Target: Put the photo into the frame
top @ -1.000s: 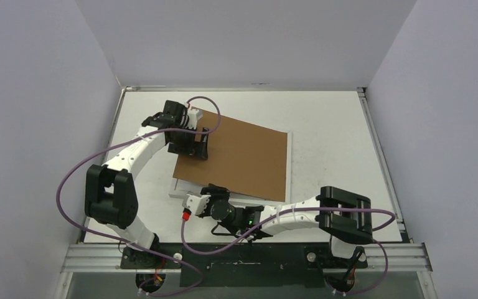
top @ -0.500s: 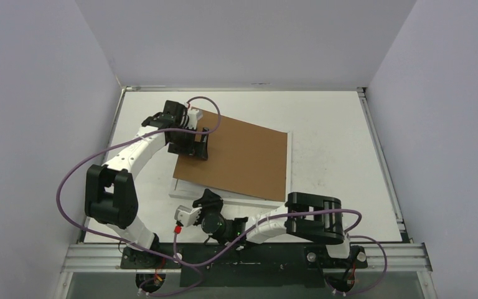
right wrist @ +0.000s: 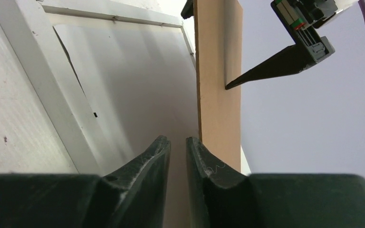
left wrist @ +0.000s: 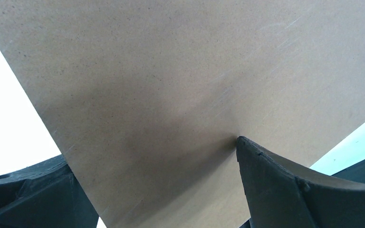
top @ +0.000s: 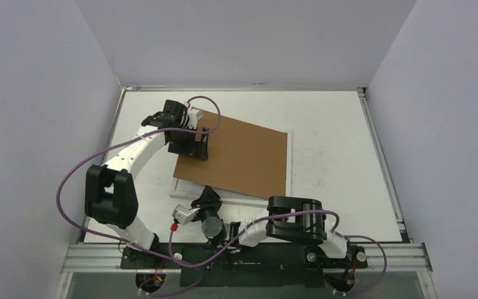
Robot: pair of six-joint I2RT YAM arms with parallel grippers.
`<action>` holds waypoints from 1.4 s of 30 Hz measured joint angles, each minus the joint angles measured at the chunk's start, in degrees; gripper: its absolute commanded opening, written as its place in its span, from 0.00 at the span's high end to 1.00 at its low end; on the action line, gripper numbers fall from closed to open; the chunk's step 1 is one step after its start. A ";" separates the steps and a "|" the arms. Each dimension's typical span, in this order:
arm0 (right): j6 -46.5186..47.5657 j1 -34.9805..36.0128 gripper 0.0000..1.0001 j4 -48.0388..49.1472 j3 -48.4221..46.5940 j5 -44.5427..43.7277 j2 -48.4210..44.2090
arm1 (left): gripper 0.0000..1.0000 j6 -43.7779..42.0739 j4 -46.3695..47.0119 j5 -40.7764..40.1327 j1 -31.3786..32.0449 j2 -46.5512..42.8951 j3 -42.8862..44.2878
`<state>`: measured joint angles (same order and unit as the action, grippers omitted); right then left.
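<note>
The white frame [top: 183,188] lies flat on the table, its rail [right wrist: 43,80] showing in the right wrist view. A brown backing board [top: 236,156] leans over it, raised at the left end, and fills the left wrist view [left wrist: 171,71]. My left gripper [top: 193,144] is open wide at the board's left corner, with one fingertip [right wrist: 266,66] touching its upper face. My right gripper [top: 208,193] hovers at the frame's near edge. Its jaws [right wrist: 177,140] are almost together, with a thin gap and nothing between them. The photo is hidden; only a pale surface [right wrist: 123,85] shows inside the frame.
Grey walls close off the left, back and right sides of the white table [top: 336,143]. A metal rail [top: 255,255] with the arm bases runs along the near edge. Purple cables [top: 68,180] loop beside both arms.
My right arm has folded in, and its jaws have narrowed to a slit. The left arm and the board have not moved.
</note>
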<state>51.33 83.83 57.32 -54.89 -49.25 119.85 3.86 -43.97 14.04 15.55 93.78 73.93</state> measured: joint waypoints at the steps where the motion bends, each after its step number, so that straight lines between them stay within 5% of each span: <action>1: 0.63 0.04 0.71 1.03 -0.04 -0.42 0.50 | 0.04 0.00 0.00 0.00 0.00 0.00 0.00; 10: 3.37 0.37 0.73 6.21 -0.76 -3.08 2.84 | 0.04 0.02 -0.26 0.33 -0.02 0.00 0.37; 18: 4.68 1.57 0.59 7.82 -1.36 -4.76 3.76 | 0.04 -0.02 -0.87 0.59 0.00 0.00 1.01; 42: 13.03 3.02 0.54 18.25 -3.39 -10.08 6.69 | 0.04 -0.33 -1.31 -0.09 0.00 0.79 1.05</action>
<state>64.36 86.85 75.57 -58.28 -59.33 126.54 3.53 -45.28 13.96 15.55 94.56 74.98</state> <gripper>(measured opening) 0.450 0.965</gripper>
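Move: The brown board's near edge is almost at the right fingertips, about 1 cm ahead, level sideways and roughly 1 cm above the hand point. The white frame's near rail runs some 3 cm back and 7 cm below, straight under sideways; the frame's near-left corner is about 14 cm left, 3 cm back and 7 cm down. From the left hand, that same spot on the board's edge is some 12 cm back, 6 cm right and 2 cm lower. Backing off about 2.5 cm from the board's near edge, the right hand then rises and comes forward again by some 1.5 cm, ending about 2 cm higher with fingertips tilted slightly up and turned clockwise. Its nearly shut fingers open to just under half, one below and one above the edge, not gripping. The left hand stays, wide open around the board's left edge, a fingertip resting on top. ##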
